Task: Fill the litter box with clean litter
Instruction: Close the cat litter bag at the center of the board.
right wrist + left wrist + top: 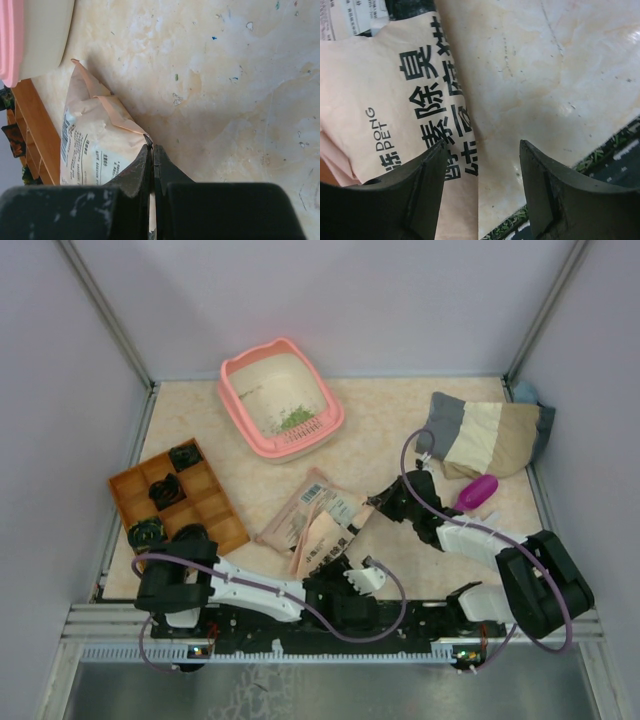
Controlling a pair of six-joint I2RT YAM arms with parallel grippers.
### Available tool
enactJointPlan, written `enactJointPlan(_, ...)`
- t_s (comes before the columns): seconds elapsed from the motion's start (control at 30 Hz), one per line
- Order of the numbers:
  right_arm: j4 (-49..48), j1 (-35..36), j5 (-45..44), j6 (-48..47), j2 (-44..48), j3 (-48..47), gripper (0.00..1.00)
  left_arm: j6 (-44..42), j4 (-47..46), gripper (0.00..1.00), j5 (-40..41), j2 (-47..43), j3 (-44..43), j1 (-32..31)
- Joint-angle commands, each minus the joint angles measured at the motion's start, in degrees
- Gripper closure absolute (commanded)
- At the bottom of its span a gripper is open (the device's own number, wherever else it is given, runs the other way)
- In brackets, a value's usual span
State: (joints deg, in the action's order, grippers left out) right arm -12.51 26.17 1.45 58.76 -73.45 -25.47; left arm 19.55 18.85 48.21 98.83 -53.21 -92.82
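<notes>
The salmon-pink litter box [236, 400] stands at the back centre, with a small patch of green clean litter [295, 420] inside; its pink rim [10, 40] shows in the right wrist view. A beige printed paper bag [312, 520] lies flat mid-table. My right gripper [378, 502] [153, 146] is shut, pinching the bag's right edge [100, 135]. Near the front, my left gripper [366, 572] [482, 145] stands open. Its fingers straddle the bag's edge [395, 110] without touching it.
An orange compartmented tray [215, 502] with dark items sits at the left. A magenta scoop [477, 492] lies to the right of the bag, and a patchwork cloth cushion [485, 435] sits behind it. Walls enclose the table.
</notes>
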Motion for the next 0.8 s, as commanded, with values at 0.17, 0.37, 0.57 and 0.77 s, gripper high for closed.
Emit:
enactJointPlan(0.17, -3.65, -1.12, -4.54, 0.69, 4.74, 1.28, 1.0, 10.8, 8.04, 0.37, 10.34, 3.32, 0.25, -0.05)
enactJointPlan(0.37, -2.61, -1.21, -4.81, 0.87, 5.77, 1.49, 1.0, 7.94, 0.79, 0.47, 9.28, 2.36, 3.86, -0.04)
enactJointPlan(0.57, -0.45, -2.79, -5.56, 0.97, 6.97, 0.53, 1.0, 8.0, 2.77, 0.94, 10.45, 2.22, 2.64, -0.08)
enactJointPlan(0.77, 10.72, -6.04, -9.18, 1.45, 10.28, -5.34, 1.0, -0.39, 1.74, 1.0, 9.66, -5.93, 1.56, -0.12)
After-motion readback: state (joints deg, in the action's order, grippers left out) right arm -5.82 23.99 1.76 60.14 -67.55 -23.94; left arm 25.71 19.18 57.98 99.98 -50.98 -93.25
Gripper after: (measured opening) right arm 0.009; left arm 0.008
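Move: Just ahead of the open left hand, about 2 cm forward, 2 cm to its left and 1 cm lower, is the near right edge of the cat litter bag. The bag's middle lies roughly 10 cm ahead and 6 cm left of this hand, the wooden tray some 12 cm ahead and 33 cm left. The right hand already holds the bag's far right corner; the edge to be pinched is about 13 cm back from it, 7 cm left and 3 cm below. Easing about 3 cm left and forward over the bag's near right edge, the left hand turns slightly counter-clockwise with its fingers tipping up a little, stops there, then shuts and pinches the edge, rising about a centimetre at the end. The right hand keeps its shut grip on the far corner and draws it some 2 cm to the right and back. ##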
